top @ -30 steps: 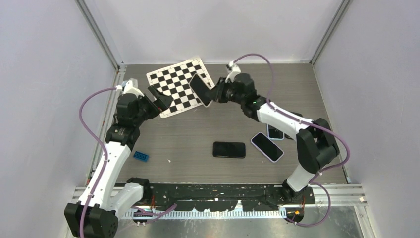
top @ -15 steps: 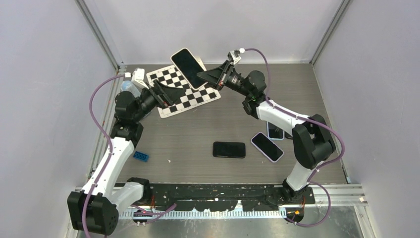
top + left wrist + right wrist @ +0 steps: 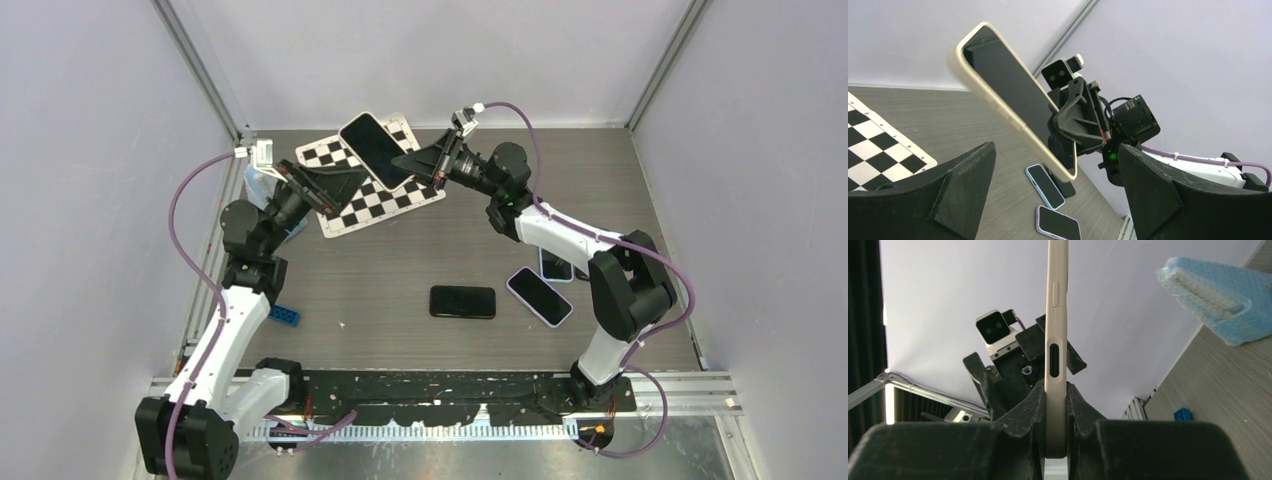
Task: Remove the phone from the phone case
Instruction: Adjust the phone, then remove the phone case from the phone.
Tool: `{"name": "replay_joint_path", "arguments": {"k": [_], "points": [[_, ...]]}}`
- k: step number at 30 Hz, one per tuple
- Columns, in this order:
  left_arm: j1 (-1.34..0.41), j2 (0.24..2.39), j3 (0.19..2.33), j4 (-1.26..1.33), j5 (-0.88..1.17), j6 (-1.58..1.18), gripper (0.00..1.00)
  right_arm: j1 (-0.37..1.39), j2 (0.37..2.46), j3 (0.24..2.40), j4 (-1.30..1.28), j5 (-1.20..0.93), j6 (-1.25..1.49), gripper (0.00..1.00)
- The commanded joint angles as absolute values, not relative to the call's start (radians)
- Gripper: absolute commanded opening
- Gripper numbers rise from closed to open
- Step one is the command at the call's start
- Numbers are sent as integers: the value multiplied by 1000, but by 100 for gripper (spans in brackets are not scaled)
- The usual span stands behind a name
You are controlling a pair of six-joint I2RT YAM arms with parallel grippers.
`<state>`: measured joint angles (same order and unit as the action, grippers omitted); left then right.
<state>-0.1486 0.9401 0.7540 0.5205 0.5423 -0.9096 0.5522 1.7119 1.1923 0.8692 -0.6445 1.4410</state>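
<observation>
A phone [image 3: 374, 150] with a dark screen sits inside a cream phone case [image 3: 979, 76] and is held tilted in the air over the back of the table. My right gripper [image 3: 403, 160] is shut on the case's lower end. In the right wrist view the case edge [image 3: 1055, 340] stands upright, and both fingers [image 3: 1030, 407] press its two faces. My left gripper [image 3: 350, 190] faces it from the left, open, with its fingers [image 3: 963, 185] spread wide below the phone and apart from it.
A checkerboard sheet [image 3: 405, 197] lies under the raised phone. On the table are a bare black phone [image 3: 462, 301], a purple-cased phone [image 3: 539, 296] and a blue-cased phone [image 3: 556, 266]. A blue brick [image 3: 283, 314] and a blue wrapped bundle [image 3: 1215, 297] lie on the left.
The right gripper lifted the cased phone up off the checkerboard area and tilted it. The left arm rose and swung its open gripper toward the phone.
</observation>
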Motion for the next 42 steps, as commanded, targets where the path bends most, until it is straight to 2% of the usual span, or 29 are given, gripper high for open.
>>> {"name": "replay_joint_path", "arguments": {"k": [1, 6, 8, 16, 19, 24, 28, 30, 31, 33, 34, 35, 36, 38, 40, 42], "points": [[-144, 976, 782, 590, 509, -961, 94, 580, 1616, 1234, 813, -641, 1310, 1], [-144, 1051, 853, 461, 487, -1041, 74, 592, 1601, 1232, 799, -664, 1285, 1], [-144, 1085, 867, 466, 520, -1080, 69, 592, 1598, 1225, 804, -663, 1288, 1], [-143, 1138, 843, 561, 568, -1159, 61, 593, 1612, 1207, 865, -661, 1344, 1], [-143, 1159, 842, 617, 585, -1186, 56, 592, 1624, 1206, 875, -677, 1375, 1], [-143, 1184, 850, 640, 603, -1193, 41, 592, 1645, 1203, 891, -694, 1414, 1], [-143, 1204, 848, 659, 616, -1206, 25, 592, 1660, 1203, 889, -703, 1426, 1], [-143, 1210, 851, 663, 620, -1210, 7, 592, 1665, 1201, 884, -706, 1426, 1], [-143, 1211, 851, 661, 618, -1210, 0, 592, 1668, 1198, 882, -705, 1425, 5], [-143, 1208, 850, 651, 603, -1216, 0, 591, 1664, 1183, 887, -692, 1420, 23], [-143, 1205, 849, 646, 592, -1220, 0, 591, 1662, 1164, 890, -684, 1411, 38], [-143, 1201, 850, 637, 577, -1224, 0, 591, 1654, 1155, 892, -668, 1394, 47], [-143, 1197, 855, 621, 563, -1231, 0, 591, 1644, 1134, 894, -661, 1382, 60], [-143, 1194, 872, 602, 543, -1240, 0, 591, 1628, 1106, 894, -641, 1349, 73], [-143, 1193, 883, 601, 534, -1248, 0, 591, 1618, 1086, 897, -631, 1331, 79], [-143, 1190, 887, 598, 520, -1254, 0, 593, 1617, 1077, 907, -632, 1329, 81]]}}
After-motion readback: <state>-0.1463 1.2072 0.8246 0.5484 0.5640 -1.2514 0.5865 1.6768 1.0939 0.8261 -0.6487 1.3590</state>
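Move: Ahead of the left hand by about 6 cm, 5 cm to its right and 1 cm higher, is the middle of the cased phone. The chessboard lies some 28 cm ahead of that hand, 3 cm left, 36 cm down. The right hand already pinches the phone, whose middle is 2 cm ahead, 4 cm left and 2 cm above; the left fingers are about 4 cm back, 9 cm left, 1 cm above. A black phone is 12 cm back, 13 cm right, 34 cm below the right hand. Reaching about 5 cm forward and a little down to the phone, the left hand tips some 20 degrees downward and shuts its fingers on the phone's left long edge, while the right holds it, having eased down and slightly back. The right fingers then open around the opposite edge, and both hands sink about 2 cm. ##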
